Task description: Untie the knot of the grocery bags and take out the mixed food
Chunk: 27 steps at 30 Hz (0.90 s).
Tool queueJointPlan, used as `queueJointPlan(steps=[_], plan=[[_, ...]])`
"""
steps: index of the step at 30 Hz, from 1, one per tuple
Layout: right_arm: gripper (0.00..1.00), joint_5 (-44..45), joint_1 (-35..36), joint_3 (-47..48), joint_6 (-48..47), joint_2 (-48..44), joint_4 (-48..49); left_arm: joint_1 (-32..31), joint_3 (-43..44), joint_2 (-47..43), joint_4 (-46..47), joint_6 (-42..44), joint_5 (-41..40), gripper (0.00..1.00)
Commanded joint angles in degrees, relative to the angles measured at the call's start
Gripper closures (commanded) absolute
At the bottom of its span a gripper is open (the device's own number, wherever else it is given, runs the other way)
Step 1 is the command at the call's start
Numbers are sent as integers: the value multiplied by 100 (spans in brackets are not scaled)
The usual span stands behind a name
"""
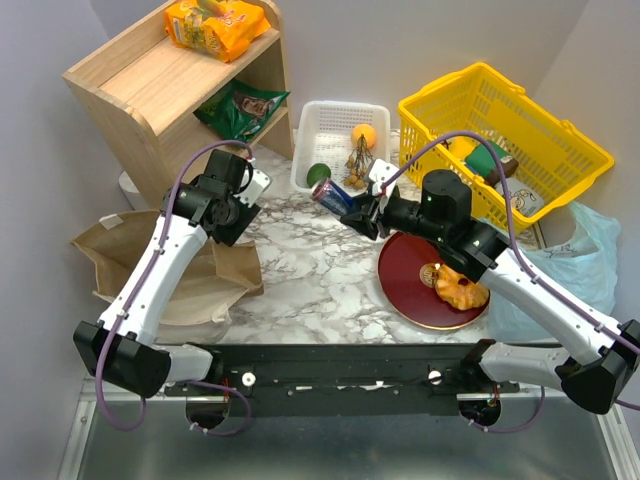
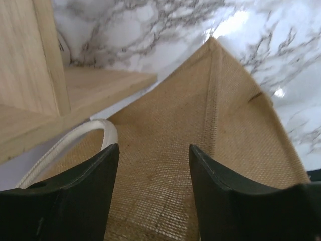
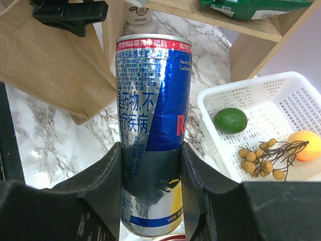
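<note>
My right gripper point(image 3: 150, 148) is shut on a blue and silver drink can point(image 3: 150, 95), held over the marble beside the white tray point(image 1: 310, 125); the can point(image 1: 330, 195) shows tilted from above. In the tray lie an orange fruit point(image 1: 364, 134), a green round fruit point(image 1: 318, 173) and a brown stemmed bunch point(image 1: 359, 155). A ring pastry point(image 1: 460, 287) sits on the red plate point(image 1: 405, 285). My left gripper point(image 2: 153, 148) is open just above the brown bag point(image 2: 225, 125), near its cream rope handle point(image 2: 75, 140). The light blue plastic bag point(image 1: 590, 260) lies far right; its knot is not visible.
A wooden shelf point(image 1: 150, 90) stands at the back left with orange snack packets point(image 1: 218, 25) on top and a green packet point(image 1: 243, 108) below. A yellow basket point(image 1: 560, 140) with goods sits at the back right. Walls close in on both sides.
</note>
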Motion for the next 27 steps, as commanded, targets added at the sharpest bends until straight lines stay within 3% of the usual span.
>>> queueJointPlan(steps=[1,5,6,7,10,13,16,20,21,27], plan=[[99,-55,-36,55,144,-105,527,32,232,-27,-438,85,-166,33],[99,-528,-36,134,100,-165,536,41,672,-692,597,121,1310,25],[99,-730,-36,135,-13,-201,562,41,576,-913,1000,68,2104,22],[99,-1002,-27,91,-41,-253,615,41,401,-1159,1935,-19,2373,20],[99,-1102,-36,-460,-23,-639,1465,41,-259,-1899,3355,-396,3296,10],[96,-820,-36,-866,118,-904,2249,41,-85,-1918,3291,-564,4269,9],[93,-767,-36,-806,117,-904,2224,41,127,-1830,3245,-863,5254,8],[91,-995,-36,-596,144,-808,2066,32,-267,-1856,4026,-1785,6249,1],[91,-1074,-36,-551,152,-781,2057,32,-286,-1812,4150,-2283,6339,1],[90,-1277,-36,-358,-58,-570,1899,32,-164,-1417,4626,-2736,6655,1]])
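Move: The Red Bull can sticks out of the right fingers, its middle about 4 cm left, 2 cm ahead and 1 cm above that hand. From the left hand it lies some 25 cm to the right, 13 cm higher and about 2 cm ahead. The avocado in the white tray is roughly 27 cm ahead and 22 cm right of the left hand, 20 cm below; the open paper bag lies about 10 cm to its left, level with it and 14 cm below. The can, still gripped near its base, is taken about 4 cm up and 3 cm back by the right hand, its free end tilting up some 10 degrees. Towards that end comes the empty left hand, rising about 19 cm and going 17 cm right and a little back, while its wrist swings some 75 degrees from pointing down-forward to nearly level and rightward, and its fingers open wide. ##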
